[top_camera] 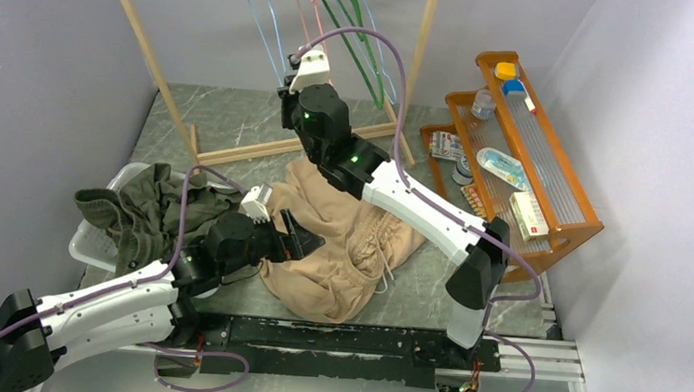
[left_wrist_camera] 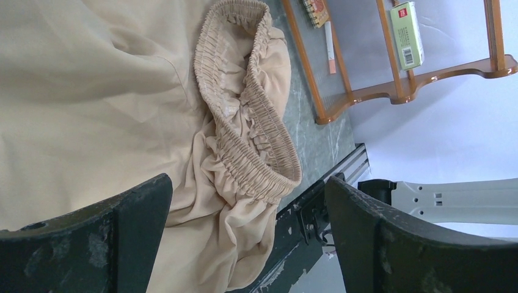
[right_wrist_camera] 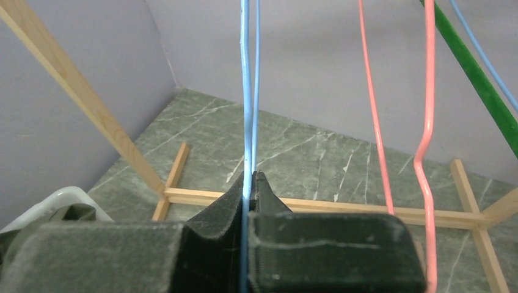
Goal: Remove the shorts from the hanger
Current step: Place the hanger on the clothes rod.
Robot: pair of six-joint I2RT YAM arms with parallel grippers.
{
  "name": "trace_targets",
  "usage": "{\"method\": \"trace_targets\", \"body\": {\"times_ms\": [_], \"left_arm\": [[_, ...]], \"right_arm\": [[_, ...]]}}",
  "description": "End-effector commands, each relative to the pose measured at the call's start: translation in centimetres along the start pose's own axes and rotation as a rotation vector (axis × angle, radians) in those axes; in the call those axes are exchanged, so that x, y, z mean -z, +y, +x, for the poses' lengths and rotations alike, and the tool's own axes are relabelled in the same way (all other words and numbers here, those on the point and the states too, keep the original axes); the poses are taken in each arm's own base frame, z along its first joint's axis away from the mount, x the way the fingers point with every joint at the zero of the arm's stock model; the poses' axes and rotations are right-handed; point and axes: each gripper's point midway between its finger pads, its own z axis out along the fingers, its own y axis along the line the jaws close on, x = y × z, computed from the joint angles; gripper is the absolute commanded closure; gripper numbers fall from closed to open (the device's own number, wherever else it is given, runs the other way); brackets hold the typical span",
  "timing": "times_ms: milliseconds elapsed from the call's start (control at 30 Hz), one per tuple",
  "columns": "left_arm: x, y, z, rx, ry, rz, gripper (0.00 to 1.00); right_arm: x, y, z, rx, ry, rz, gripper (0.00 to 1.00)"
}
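Observation:
Tan shorts [top_camera: 344, 247] lie crumpled on the table between the arms, off any hanger. The left wrist view shows their gathered elastic waist [left_wrist_camera: 244, 116]. My left gripper [top_camera: 295, 237] [left_wrist_camera: 247, 204] hovers over their left edge, jaws wide open with nothing gripped. Olive green shorts [top_camera: 141, 208] lie heaped in a white basket [top_camera: 94, 246] at the left. My right gripper [top_camera: 289, 87] [right_wrist_camera: 250, 178] is raised at the rack, shut on the wire of an empty light blue hanger [top_camera: 262, 21] [right_wrist_camera: 247, 91].
An empty pink hanger [right_wrist_camera: 374, 110] and a green hanger [top_camera: 360, 43] hang on the wooden rack [top_camera: 149, 49] beside the blue one. The rack's base bar [right_wrist_camera: 317, 204] runs across the marble tabletop. An orange wooden shelf [top_camera: 551, 165] holding small boxes and jars stands at the right.

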Motion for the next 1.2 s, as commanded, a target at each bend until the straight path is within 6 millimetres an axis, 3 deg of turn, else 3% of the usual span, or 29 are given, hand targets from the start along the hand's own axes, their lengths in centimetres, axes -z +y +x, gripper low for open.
{"method": "trace_targets", "body": {"times_ms": [0, 233, 567, 1000, 1167], "left_arm": [[0.0, -1.6, -0.3, 0.006, 0.002, 0.062, 0.02], [-0.2, -1.6, 0.0, 0.006, 0.013, 0.06, 0.02], [0.0, -1.4, -0.1, 0.009, 0.008, 0.054, 0.01], [-0.2, -1.4, 0.1, 0.009, 0.014, 0.052, 0.01], [-0.1, -1.3, 0.0, 0.009, 0.01, 0.051, 0.01]], "right_arm": [[-0.4, 0.0, -0.6, 0.029, 0.001, 0.014, 1.0], [-0.9, -0.8, 0.5, 0.035, 0.023, 0.071, 1.0], [-1.5, -3.3, 0.3, -0.03, 0.02, 0.172, 1.0], [-3.3, -2.6, 3.1, 0.035, 0.108, 0.162, 1.0], [-2.6, -2.9, 3.5, 0.027, 0.105, 0.158, 1.0]]}}
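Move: The clothes rod's stretch ahead of the right hand, which already grips the blue hanger's near end, lies roughly 18 cm forward, 6 cm left and 18 cm up. From that hand, the pink hanger hangs some 8 cm ahead and 6 cm right, the green hanger 8 cm ahead and 15 cm right, both about 7 cm higher. From the idle left hand, the rod is about 38 cm ahead, 12 cm left and 40 cm up. Still pinching the blue hanger, the right hand sinks and eases forward, about 4 cm each, turning slightly clockwise. ##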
